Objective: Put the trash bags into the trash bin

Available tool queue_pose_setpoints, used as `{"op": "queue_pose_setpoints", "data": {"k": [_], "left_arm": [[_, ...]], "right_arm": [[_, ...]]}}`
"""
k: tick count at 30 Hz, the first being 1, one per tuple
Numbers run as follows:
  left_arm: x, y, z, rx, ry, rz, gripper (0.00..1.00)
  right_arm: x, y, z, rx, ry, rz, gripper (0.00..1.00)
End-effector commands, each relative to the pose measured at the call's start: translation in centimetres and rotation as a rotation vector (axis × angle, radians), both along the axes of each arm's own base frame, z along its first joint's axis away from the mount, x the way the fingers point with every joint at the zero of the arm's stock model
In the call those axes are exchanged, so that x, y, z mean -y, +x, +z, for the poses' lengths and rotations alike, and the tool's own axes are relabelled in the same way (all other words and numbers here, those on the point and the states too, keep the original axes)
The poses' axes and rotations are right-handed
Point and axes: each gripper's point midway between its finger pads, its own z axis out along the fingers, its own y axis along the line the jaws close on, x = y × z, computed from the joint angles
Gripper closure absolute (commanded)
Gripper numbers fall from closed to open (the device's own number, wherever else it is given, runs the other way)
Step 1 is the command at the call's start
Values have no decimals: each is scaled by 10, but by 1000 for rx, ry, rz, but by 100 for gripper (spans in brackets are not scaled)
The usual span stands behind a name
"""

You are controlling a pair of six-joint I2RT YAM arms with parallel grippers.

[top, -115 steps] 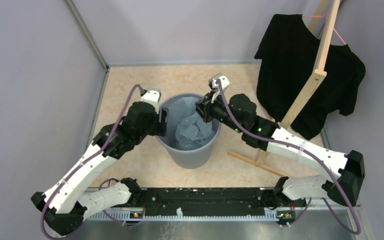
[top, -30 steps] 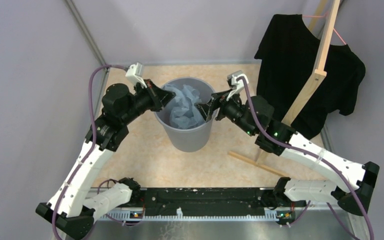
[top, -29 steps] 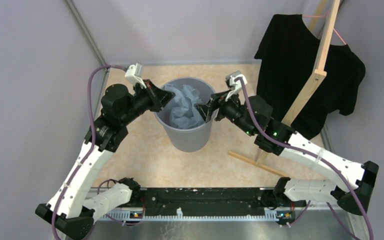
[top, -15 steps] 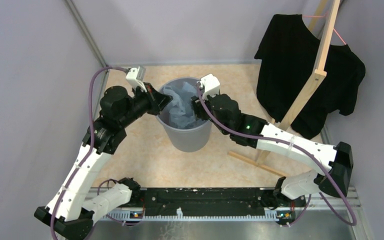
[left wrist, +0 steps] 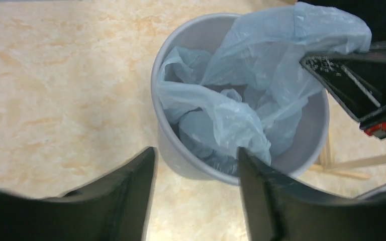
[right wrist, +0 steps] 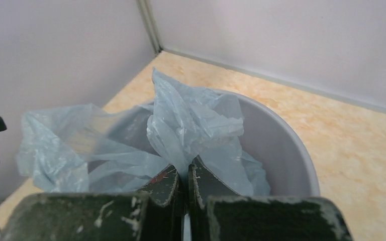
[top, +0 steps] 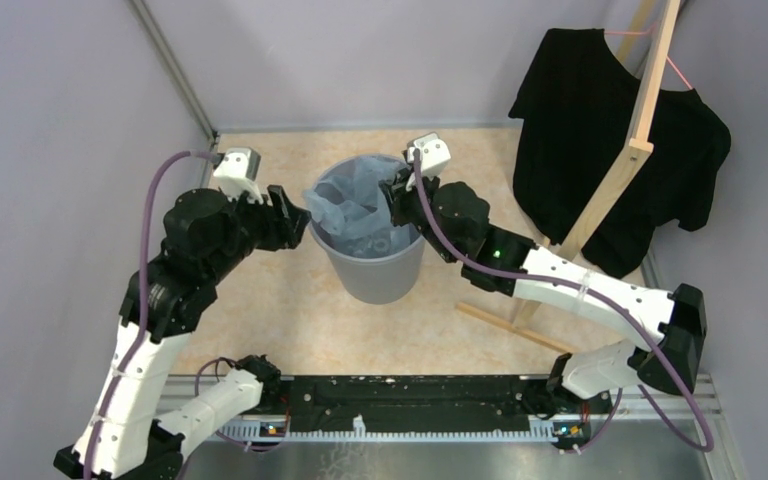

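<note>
The grey trash bin (top: pixel 375 280) stands mid-floor. The pale blue trash bags (top: pixel 355 205) fill its mouth, and one fold drapes over the left rim. My right gripper (top: pixel 392 200) is above the bin's right rim, shut on a bunched fold of bag (right wrist: pixel 196 115), with its fingertips (right wrist: pixel 186 173) pinching the film. My left gripper (top: pixel 298 215) is just left of the bin, open and empty. In the left wrist view its gripper (left wrist: pixel 196 153) frames the bin's near wall (left wrist: pixel 166 145), and the bag (left wrist: pixel 231 105) lies inside.
A black T-shirt (top: pixel 610 130) hangs on a wooden rack (top: pixel 642 120) at the back right. The rack's base bar (top: pixel 510 325) lies on the floor right of the bin. Grey walls close in the back and left.
My left gripper has let go of the bag and backed off to the left of the bin. My right gripper has closed on the bag and has shifted slightly back over the rim.
</note>
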Motion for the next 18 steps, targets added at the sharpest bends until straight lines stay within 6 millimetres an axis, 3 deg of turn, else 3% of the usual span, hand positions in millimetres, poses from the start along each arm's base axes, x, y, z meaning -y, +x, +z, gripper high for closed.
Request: {"op": "queue_pose_setpoints", "data": {"k": [1, 6, 10, 18], "left_arm": [[-1, -13, 14, -71, -38, 8, 24], [6, -12, 28, -182, -140, 62, 2], [17, -7, 35, -219, -258, 93, 1], [32, 7, 11, -327, -391, 154, 7]], "right_arm": [[-11, -17, 44, 34, 183, 94, 100], [-10, -18, 45, 35, 182, 92, 100], [-6, -21, 49, 44, 189, 96, 100], [2, -24, 50, 56, 205, 92, 100]]}}
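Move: The bag's loose flap, sagging over the trash bin's left side, lies about 6 cm to the left gripper's right, 3 cm ahead and 3 cm lower. The bin's mouth centres some 14 cm right, 7 cm ahead and 8 cm below, with the right gripper about 17 cm right and 3 cm ahead, level in height. From the right gripper, which already pinches the bag, the bin mouth is about 5 cm left, 5 cm ahead and 8 cm below. Open the left gripper wide while lifting it about 3.5 cm and easing it slightly back, then lower it again and bring it some 2 cm right towards the bag's loose flap, tipping the fingers down about 15 degrees and rolling the hand so its left side drops. Keep the right gripper shut on the bag and raise it about 2 cm, drawing slightly back. ##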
